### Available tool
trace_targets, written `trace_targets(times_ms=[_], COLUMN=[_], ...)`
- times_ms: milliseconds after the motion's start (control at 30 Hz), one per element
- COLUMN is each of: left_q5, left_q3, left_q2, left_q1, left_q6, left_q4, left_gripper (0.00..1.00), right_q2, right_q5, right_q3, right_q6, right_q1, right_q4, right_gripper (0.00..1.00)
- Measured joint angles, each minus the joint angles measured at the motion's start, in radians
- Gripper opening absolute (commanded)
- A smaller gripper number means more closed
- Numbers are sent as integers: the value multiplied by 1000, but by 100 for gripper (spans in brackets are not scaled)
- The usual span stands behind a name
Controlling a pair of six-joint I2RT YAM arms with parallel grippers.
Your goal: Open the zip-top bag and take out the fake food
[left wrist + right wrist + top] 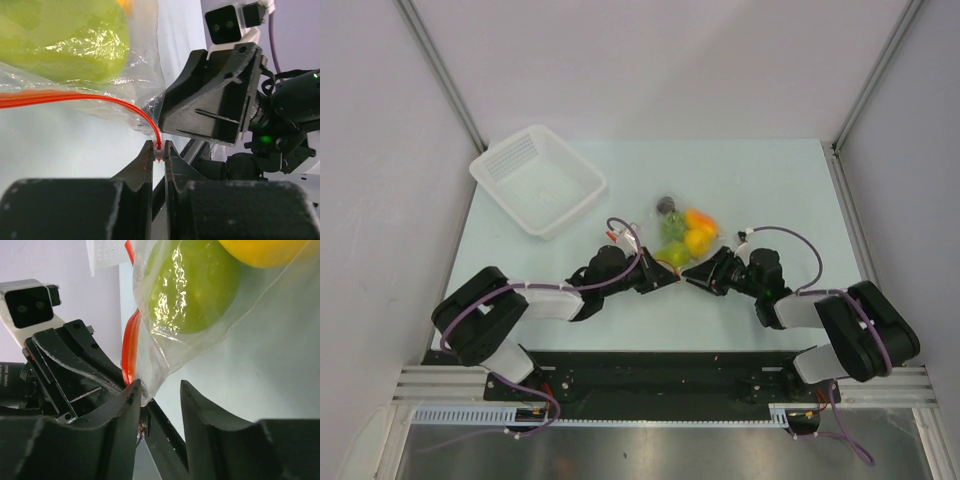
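The zip-top bag (682, 236) lies mid-table, clear and crinkly, holding the fake food: a green pear (672, 228), a yellow fruit (697, 243), an orange piece (700, 219) and a dark round piece (667, 205). My left gripper (665, 278) is at the bag's near corner. In the left wrist view it (159, 150) is shut on the end of the red zip strip (75, 98), with a small white piece pinched between the jaws. My right gripper (696, 272) faces it, tip to tip. In the right wrist view it (159, 390) stands open, and the bag's corner (150, 375) rests against its left finger (127, 405).
A white slotted basket (538, 180) stands at the back left of the table. Grey walls with metal rails close in the back and both sides. The two grippers are almost touching at the bag's near edge.
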Motion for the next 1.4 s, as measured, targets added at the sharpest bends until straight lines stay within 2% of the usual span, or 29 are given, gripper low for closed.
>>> trace_targets(times_ms=[267,533,867,1067,1133,1167,1400], left_q5=[-17,-100,-138,-145,-146,-147,-160], left_q3=[-45,-82,-95,-100,-100,-100,-100], left_q2=[40,32,19,17,17,18,18], left_q1=[-37,-89,-106,-119,-122,-124,-127], left_q6=[-83,-135,-152,-152,-151,-151,-150], left_q4=[89,126,134,135,135,134,128], left_gripper=[0,0,0,0,0,0,0], right_q2=[-174,-174,-174,-135,-105,-91,-79], right_q5=[50,99,126,137,139,140,168], right_q3=[-22,-84,-94,-92,-86,-84,-80], right_q6=[8,98,175,207,220,227,255], right_q1=[8,23,63,82,95,100,130], right_q4=[-158,-166,-143,-112,-96,-83,-57], right_gripper=[40,45,41,28,6,0,0])
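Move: The right hand, partly open, has the clear corner of the zip-top bag's mouth almost between its fingers, about 1 cm to its left and level in height. From that hand the green pear lies some 6 cm ahead, 2 cm left and 5 cm lower; the yellow food is about 10 cm ahead and 4 cm right. The left hand still grips the red zip strip's end, with that corner about 1 cm ahead, 1 cm right and 1 cm lower. The right fingers shut fully on the clear film of the bag's corner, pinching it beside the strip the left hand keeps gripping. Before that the right hand draws back about 3 cm, swinging first slightly right, then left to the film, rising a little and then sinking, fingers tipping down some 15 degrees. The left hand meanwhile pulls the strip back about 3 cm and sinks slightly. ##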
